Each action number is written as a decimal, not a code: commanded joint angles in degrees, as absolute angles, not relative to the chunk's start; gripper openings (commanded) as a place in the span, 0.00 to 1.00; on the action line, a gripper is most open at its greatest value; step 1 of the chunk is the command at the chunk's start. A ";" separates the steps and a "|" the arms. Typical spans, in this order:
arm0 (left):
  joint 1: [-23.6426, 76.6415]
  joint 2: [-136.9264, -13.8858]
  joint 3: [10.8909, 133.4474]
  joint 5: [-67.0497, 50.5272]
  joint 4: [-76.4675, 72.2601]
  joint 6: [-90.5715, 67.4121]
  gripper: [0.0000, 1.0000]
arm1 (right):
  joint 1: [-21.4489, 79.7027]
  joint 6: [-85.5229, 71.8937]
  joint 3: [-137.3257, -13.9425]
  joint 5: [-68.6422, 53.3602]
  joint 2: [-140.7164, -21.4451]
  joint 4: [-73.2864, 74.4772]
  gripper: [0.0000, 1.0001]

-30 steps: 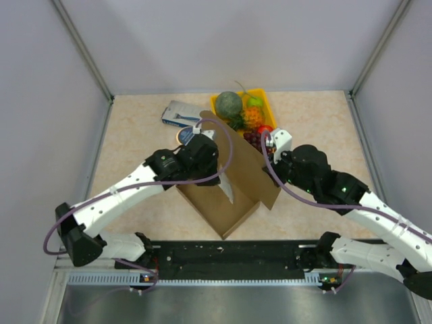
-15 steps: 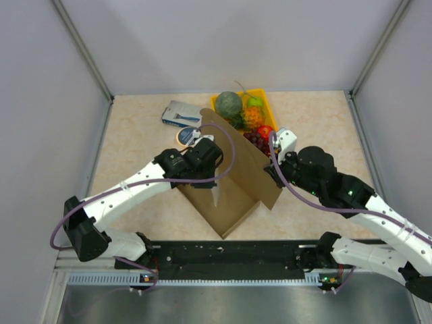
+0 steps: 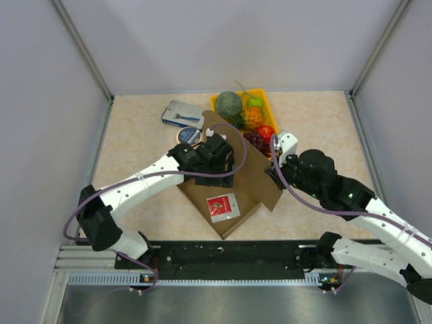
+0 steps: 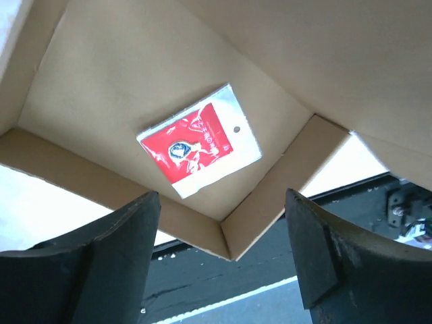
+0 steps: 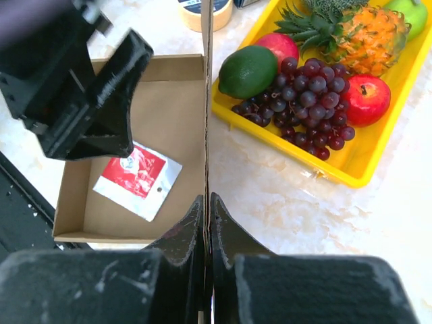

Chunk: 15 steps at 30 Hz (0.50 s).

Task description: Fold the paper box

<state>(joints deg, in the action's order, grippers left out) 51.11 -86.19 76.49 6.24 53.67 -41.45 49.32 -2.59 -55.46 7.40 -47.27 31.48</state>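
The paper box (image 3: 200, 194) is a brown cardboard tray in the middle of the table, with its lid (image 3: 255, 167) standing upright on the right side. A red-and-white packet (image 3: 223, 206) lies flat on the box floor (image 4: 101, 81). My left gripper (image 3: 217, 177) hangs open above the tray with nothing between its fingers (image 4: 115, 260). In the left wrist view the packet (image 4: 200, 148) lies below them. My right gripper (image 5: 207, 202) is shut on the thin edge of the upright lid (image 5: 206, 101).
A yellow fruit tray (image 3: 268, 102) with melon, pineapple, grapes and apples stands just behind the lid. A blue-grey packet (image 3: 181, 113) and a tape roll (image 3: 188, 135) lie at the back left. A black rail (image 3: 229, 255) runs along the near edge.
My left gripper has opened and let go of the red-and-white packet, which now lies flat in the box. The left arm has shifted right. The right gripper still pinches the lid.
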 commanded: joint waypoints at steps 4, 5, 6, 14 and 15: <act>44.76 -68.49 73.59 15.45 47.38 -36.22 0.75 | 48.52 2.63 -54.67 5.99 -46.31 26.46 0.00; 42.21 -66.55 72.26 15.29 45.11 -36.04 0.74 | 48.08 3.68 -54.67 4.67 -46.84 26.37 0.00; 35.84 -62.79 70.42 14.42 42.83 -35.51 0.74 | 47.55 5.26 -54.84 1.87 -47.45 26.45 0.00; 15.67 -61.86 58.01 -2.39 16.64 -19.62 0.79 | 43.68 9.92 -55.46 -10.45 -51.68 26.72 0.00; 13.99 -65.09 57.40 -7.68 12.00 -17.16 0.79 | 43.68 10.54 -55.46 -10.81 -51.85 26.89 0.00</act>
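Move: The raised lid's far-left corner stands roughly 20 cm ahead of the open left hand, 6 cm to its left and slightly higher; the tape roll lies 20 cm ahead, 13 cm left and 11 cm below, the red packet 13 cm below, about 3 cm back. The right hand grips the lid's other end; the box's middle is 16 cm left of it, 2 cm ahead, 22 cm below. Open left hand sweeps about 17 cm left, 10 forward and up, away from the packet; right keeps lid pinched. ##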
